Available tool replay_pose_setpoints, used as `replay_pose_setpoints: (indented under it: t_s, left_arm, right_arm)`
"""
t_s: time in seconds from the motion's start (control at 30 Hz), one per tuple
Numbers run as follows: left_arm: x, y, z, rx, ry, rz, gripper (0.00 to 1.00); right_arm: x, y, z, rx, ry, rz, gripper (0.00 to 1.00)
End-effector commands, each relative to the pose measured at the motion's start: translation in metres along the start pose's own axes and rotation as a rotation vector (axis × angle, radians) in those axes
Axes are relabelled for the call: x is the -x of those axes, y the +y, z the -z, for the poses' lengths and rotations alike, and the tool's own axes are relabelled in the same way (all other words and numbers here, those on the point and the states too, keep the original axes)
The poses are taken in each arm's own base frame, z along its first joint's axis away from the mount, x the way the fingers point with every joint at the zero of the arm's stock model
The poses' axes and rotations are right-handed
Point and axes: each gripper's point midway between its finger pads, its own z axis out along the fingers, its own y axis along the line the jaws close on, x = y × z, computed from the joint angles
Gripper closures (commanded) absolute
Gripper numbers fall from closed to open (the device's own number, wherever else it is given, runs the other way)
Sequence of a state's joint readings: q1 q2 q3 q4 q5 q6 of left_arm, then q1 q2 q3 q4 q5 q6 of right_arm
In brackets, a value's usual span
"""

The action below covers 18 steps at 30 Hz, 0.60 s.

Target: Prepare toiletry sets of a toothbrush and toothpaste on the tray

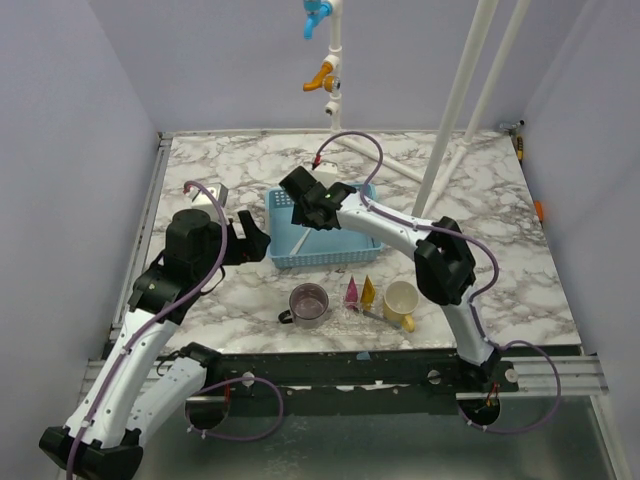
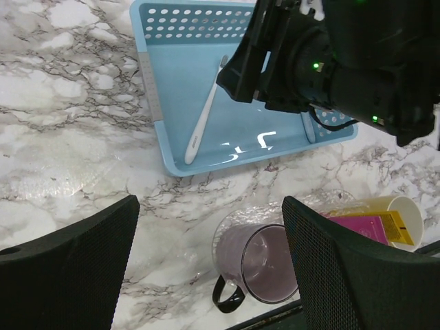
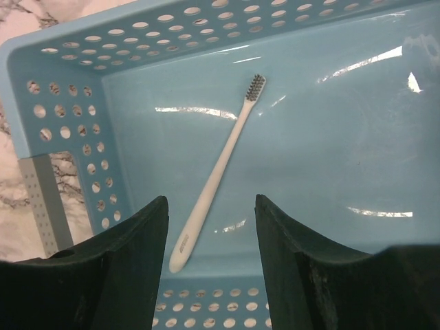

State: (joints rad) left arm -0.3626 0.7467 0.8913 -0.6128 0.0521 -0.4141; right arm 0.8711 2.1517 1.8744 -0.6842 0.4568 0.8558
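Note:
A white toothbrush (image 3: 221, 167) lies flat in the light-blue mesh basket (image 3: 69, 130). My right gripper (image 3: 210, 265) hangs open just above its handle end, one finger on each side. From the top, this gripper (image 1: 300, 213) is over the basket's left half. The magenta-pink tube (image 1: 351, 291) and the yellow tube (image 1: 368, 291) stand between two mugs, on the faint sheen of the clear tray (image 1: 352, 311). My left gripper (image 1: 260, 238) is open and empty, left of the basket. In the left wrist view its fingers (image 2: 344, 268) frame the purple mug.
A purple mug (image 2: 258, 264) with a black handle and a yellow mug (image 1: 402, 301) stand near the front edge. A thin grey stick (image 2: 307, 128) lies in the basket's right part. White pipes (image 1: 455, 110) rise at the back right.

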Motion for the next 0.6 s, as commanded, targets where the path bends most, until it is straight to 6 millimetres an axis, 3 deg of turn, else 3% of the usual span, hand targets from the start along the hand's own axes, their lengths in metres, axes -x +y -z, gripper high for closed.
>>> replay_pose_setpoints:
  t_s: [0.0, 0.57]
  left_arm:
    - [0.005, -0.011, 0.001, -0.047, -0.032, -0.009, 0.16]
    - [-0.004, -0.020, -0.004, -0.095, 0.020, 0.012, 0.16]
  right_arm:
    - [-0.008, -0.002, -0.022, -0.036, 0.031, -0.044, 0.43]
    - [-0.040, -0.007, -0.078, -0.131, 0.078, -0.012, 0.43]
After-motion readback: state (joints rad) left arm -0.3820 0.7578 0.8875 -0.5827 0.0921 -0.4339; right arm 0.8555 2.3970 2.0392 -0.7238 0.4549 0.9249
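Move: The toothbrush lies slantwise on the blue basket's floor, its middle about 5 cm ahead of the right hand, 1 cm to its left and 10 cm below. The basket's left wall stands some 11 cm to that hand's left and 5 cm ahead; its far wall is roughly 15 cm straight ahead. The purple mug is about 18 cm back, level sideways. From the left hand, the toothbrush is some 19 cm ahead, 10 cm right and 21 cm below. The toothbrush in the basket is what the right hand comes down to: it sinks about 7.5 cm, easing some 2 cm forward as well, so that the open fingers come close over the middle of the handle, one to either side. The wrist tips the fingers about 5 degrees further down and turns slightly clockwise; the gap between them stays as it was, with no contact to be seen. ##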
